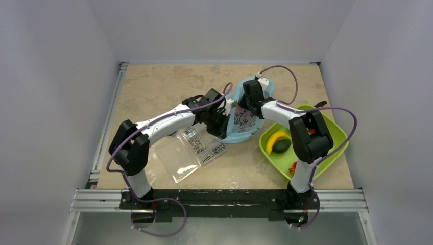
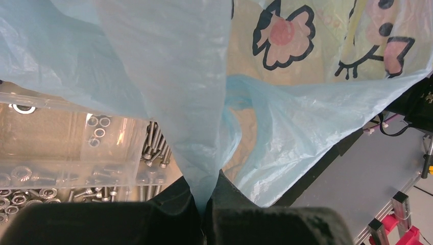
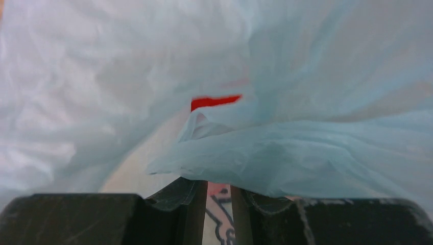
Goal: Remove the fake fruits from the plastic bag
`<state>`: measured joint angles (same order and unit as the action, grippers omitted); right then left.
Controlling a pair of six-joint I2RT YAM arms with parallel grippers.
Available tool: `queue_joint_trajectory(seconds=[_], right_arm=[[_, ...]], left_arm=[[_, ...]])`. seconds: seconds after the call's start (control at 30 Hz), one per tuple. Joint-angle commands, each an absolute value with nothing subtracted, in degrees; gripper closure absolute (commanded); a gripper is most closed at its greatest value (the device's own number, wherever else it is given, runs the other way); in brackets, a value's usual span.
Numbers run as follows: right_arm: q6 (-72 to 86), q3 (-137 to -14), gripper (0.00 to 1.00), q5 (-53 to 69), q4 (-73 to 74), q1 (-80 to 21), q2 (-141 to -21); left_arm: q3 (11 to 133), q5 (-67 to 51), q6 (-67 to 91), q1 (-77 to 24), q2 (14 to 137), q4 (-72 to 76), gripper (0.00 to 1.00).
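Note:
The light-blue printed plastic bag (image 1: 244,127) hangs lifted at the table's middle. My left gripper (image 1: 223,123) is shut on a pinch of its film (image 2: 207,196) at the bag's left edge. From above, my right gripper (image 1: 251,98) reaches into the bag's mouth. In the right wrist view its jaws (image 3: 218,186) stand close with a narrow gap, and a fold of bag (image 3: 306,153) hides the tips. A red fruit piece (image 3: 214,102) shows deeper inside. A yellow banana (image 1: 274,138), a dark green fruit (image 1: 281,147) and red pieces (image 1: 293,166) lie in the lime-green tray (image 1: 334,127).
A clear compartment box (image 1: 189,153) with screws and nuts (image 2: 153,148) lies open just below and left of the bag, under my left gripper. The tray sits at the right, next to my right arm.

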<state>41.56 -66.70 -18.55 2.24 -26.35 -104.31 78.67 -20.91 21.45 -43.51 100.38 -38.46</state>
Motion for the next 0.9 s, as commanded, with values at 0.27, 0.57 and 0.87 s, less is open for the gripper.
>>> queue_joint_trajectory(seconds=[0.27,0.57,0.87], right_arm=[[49.5,-74.2,0.55,-22.3,-2.8,-23.6,-110.7],[50.0,-82.4,0.2,-21.0,-0.8,-23.4,-119.8],[47.3,-88.1,0.18,-22.9,-0.1,-22.0,-124.6]], left_arm=[[80.9,-22.7,21.2,-44.0,99.7,-37.2,1.0],[81.1,-21.9,20.8,-45.1,100.5,-37.6,1.0],[81.1,-21.6,20.7,-45.2,100.9,-37.7,1.0]])
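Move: Inside the pale-blue bag, the last red fruit lies roughly 5 cm ahead of the right hand and about 5 cm lower, nearly in line with its fingers. Behind that hand is the green bowl, its middle some 23 cm back and 23 cm to the right; the banana in it lies about 22 cm back and 11 cm right. From the left hand, which grips the bag's rim, the fruit is about 25 cm ahead, 10 cm right and 8 cm down. Reaching deeper into the bag towards the red fruit, the right hand pushes forward about 9 cm and sinks some 3 cm on the way. Its fingers spread from about a quarter open to nearly wide, and the wrist swings roughly 10 degrees clockwise. The left hand keeps its shut pinch on the rim; whether the fruit is touched can't be seen. ##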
